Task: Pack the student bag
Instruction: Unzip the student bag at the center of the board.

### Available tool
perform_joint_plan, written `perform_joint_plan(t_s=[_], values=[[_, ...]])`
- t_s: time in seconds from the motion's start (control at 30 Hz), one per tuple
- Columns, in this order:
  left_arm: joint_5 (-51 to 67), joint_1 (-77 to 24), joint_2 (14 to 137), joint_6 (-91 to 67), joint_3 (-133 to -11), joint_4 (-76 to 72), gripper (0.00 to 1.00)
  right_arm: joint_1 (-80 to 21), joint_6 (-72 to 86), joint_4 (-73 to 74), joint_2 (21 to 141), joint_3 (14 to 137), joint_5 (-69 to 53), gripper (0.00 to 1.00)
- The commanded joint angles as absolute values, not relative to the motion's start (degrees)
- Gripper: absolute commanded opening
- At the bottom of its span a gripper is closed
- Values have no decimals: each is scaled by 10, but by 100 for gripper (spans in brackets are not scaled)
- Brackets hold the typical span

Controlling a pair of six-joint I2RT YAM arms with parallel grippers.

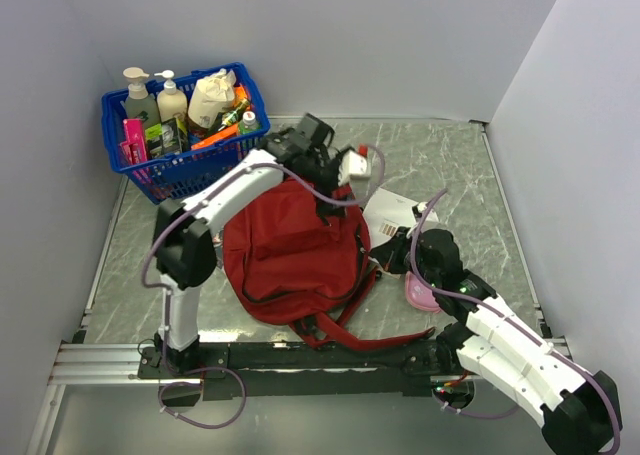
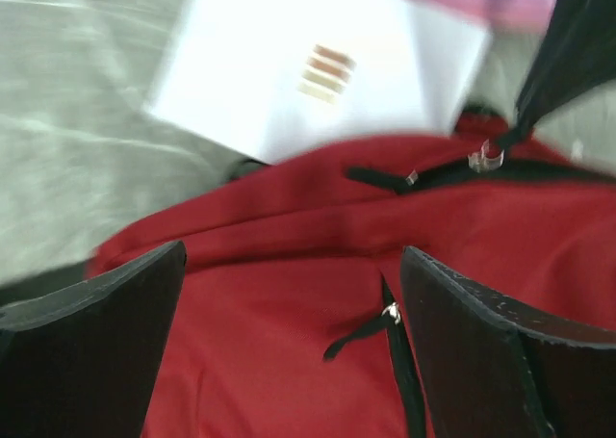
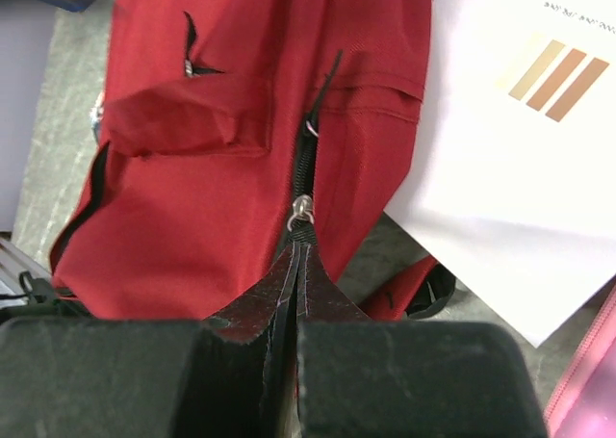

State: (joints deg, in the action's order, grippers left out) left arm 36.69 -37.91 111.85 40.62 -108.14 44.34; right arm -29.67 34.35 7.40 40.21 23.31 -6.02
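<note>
The student bag (image 1: 290,255), dark red with black zippers, lies flat in the middle of the table. My left gripper (image 1: 338,197) hovers over its far right part, open, with only red fabric between its fingers (image 2: 500,361). A black zipper pull (image 2: 390,313) lies on the bag just inside the left gripper's right finger. My right gripper (image 3: 300,255) is shut on the black tab of another zipper pull (image 3: 303,228) at the bag's (image 3: 212,168) right edge. In the top view the right gripper (image 1: 375,258) sits at the bag's right side.
A white booklet (image 1: 395,210) with brown stripes lies right of the bag, partly under it. A pink item (image 1: 420,295) lies beside the right arm. A blue basket (image 1: 185,135) of bottles stands at the back left. Grey walls enclose the table.
</note>
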Motion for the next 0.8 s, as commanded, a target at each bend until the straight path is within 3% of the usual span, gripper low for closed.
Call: perform_joint_plan(t_s=[0.0, 0.4, 0.67, 0.77], values=[[410, -401, 1172, 621, -1111, 533, 96, -294, 353, 57, 370, 235, -71, 0], [401, -442, 1253, 780, -1169, 592, 100, -295, 364, 48, 359, 237, -82, 0], [377, -454, 1310, 881, -1245, 730, 70, -294, 369, 23, 365, 239, -87, 0], [372, -460, 1338, 910, -1269, 787, 69, -294, 368, 19, 371, 243, -91, 0]])
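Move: The black-tailed end of the bag's side zipper, where the left hand is going, lies about 6 cm back, 5 cm to its right and 12 cm below it. The zipper pull, pinched by the right fingers, is some 12 cm back, 9 cm right and 8 cm below the left hand. The white box lies about 15 cm right, 4 cm back and 18 cm below. From the right hand the zipper end is roughly 5 cm ahead, 4 cm left and 4 cm below. The right hand keeps its closed pinch on the zipper pull, easing up about 2 cm. The left hand, open, drops some 10 cm towards the zipper end, mostly early on, while drifting back about 4 cm and right 3 cm. It turns roughly 35 degrees clockwise and, near the end, closes its fingers partway around the red fold there; whether they touch can't be seen. ##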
